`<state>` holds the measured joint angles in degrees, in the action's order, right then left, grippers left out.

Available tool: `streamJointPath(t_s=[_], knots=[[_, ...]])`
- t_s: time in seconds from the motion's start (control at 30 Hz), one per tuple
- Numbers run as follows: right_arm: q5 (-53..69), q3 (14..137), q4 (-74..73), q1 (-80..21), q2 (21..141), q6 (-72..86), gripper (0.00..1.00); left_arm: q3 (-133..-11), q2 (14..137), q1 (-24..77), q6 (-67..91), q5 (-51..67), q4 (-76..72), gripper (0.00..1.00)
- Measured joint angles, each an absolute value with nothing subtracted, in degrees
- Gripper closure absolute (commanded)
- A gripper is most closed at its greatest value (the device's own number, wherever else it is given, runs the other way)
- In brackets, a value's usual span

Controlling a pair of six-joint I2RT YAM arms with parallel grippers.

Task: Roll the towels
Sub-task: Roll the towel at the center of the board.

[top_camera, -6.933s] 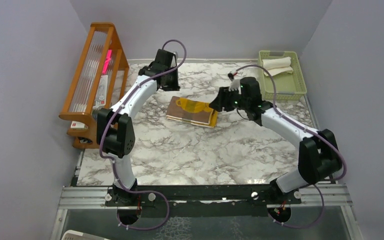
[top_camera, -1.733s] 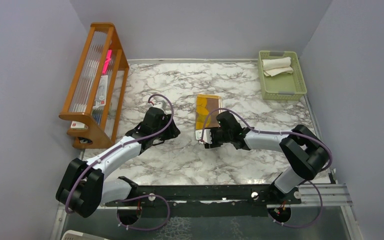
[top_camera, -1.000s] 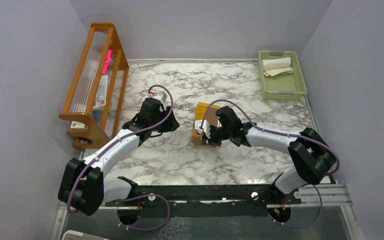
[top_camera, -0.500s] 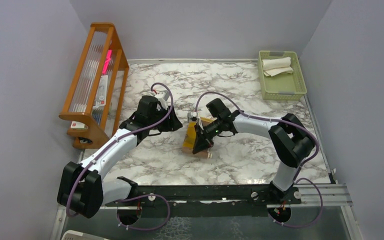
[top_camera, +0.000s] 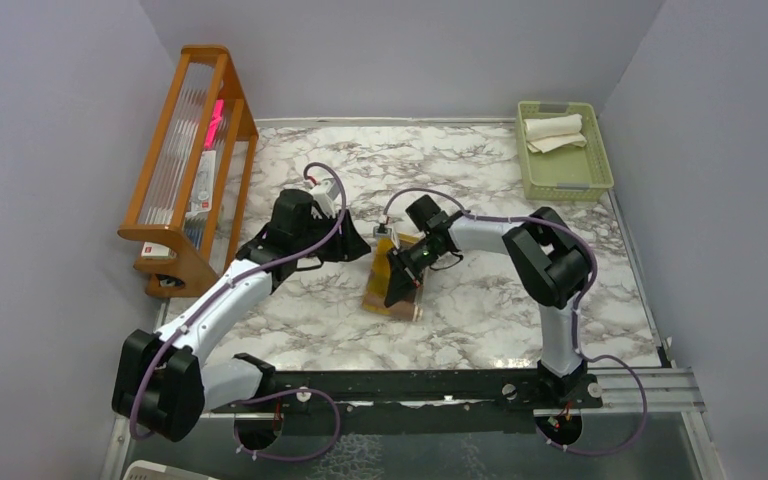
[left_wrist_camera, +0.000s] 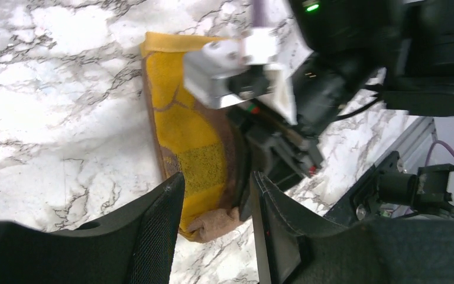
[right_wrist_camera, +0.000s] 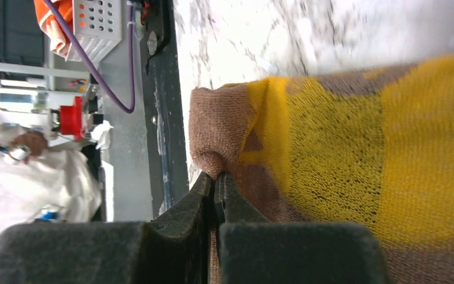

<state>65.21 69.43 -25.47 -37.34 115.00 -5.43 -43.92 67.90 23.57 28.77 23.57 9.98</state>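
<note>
A folded towel (top_camera: 378, 285), mustard yellow with brown patches, lies lengthwise at the middle of the marble table (top_camera: 480, 320). My right gripper (right_wrist_camera: 217, 177) is shut on the brown near corner of this towel (right_wrist_camera: 343, 148), and the pinched cloth bunches just past the fingertips. In the top view the right gripper (top_camera: 396, 292) reaches slantwise across the towel. My left gripper (left_wrist_camera: 217, 177) stands open just left of the towel (left_wrist_camera: 183, 130), jaws empty, framing its near end without touching it. A cream-white towel (top_camera: 552, 130) lies in the pale green basket (top_camera: 567, 175).
A wooden rack (top_camera: 185, 150) holding several flat items stands along the left wall. The basket sits in the back right corner. The black base rail (top_camera: 410, 385) runs along the near edge. Grey walls enclose the table on three sides.
The right gripper has pulled the yellow and brown towel nearer and to the left, turning it. The left gripper has moved toward the near edge of the table.
</note>
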Motion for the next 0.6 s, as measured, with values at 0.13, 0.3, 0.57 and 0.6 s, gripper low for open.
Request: streamJointPath(t_s=[0.13,0.3,0.57,0.6], knots=[[65.1,67.2,-24.6,-37.3,117.2,-0.6,0.99,-43.8,64.5,23.6,28.8,26.2,9.8,0.58],[63.5,67.0,-20.9,-37.3,119.9,6.0,0.99,-39.5,60.5,23.6,30.7,33.0,6.5,0.80],[62.6,67.9,-19.4,-36.7,122.9,14.2,0.99,-27.7,58.5,23.8,37.6,41.1,2.7,0.95],[62.6,68.1,-19.4,-36.7,123.1,14.9,0.99,-27.3,58.6,24.0,38.3,41.2,2.1,0.96]])
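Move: Under the right hand is the rolled near end of the brown-and-yellow towel, its middle about 1 cm back, 1 cm to the right and 2 cm below; the flat part's middle is some 7 cm farther out, 2 cm right and 6 cm below. From the left hand, that rolled end lies about 10 cm back, 6 cm right and 12 cm down, while the flat part is 3 cm back, 7 cm right and 15 cm down. Lowering the towel's rolled end towards the board by about 4.5 cm, the right hand keeps its fingers shut on it and twists them some 25 degrees about their length, top side going forward. The left hand lifts about 3 cm, then swings back and down towards the roll's left end, nearly 9 cm back overall, closing its half-open fingers on nothing and turning them to point more to the right. ##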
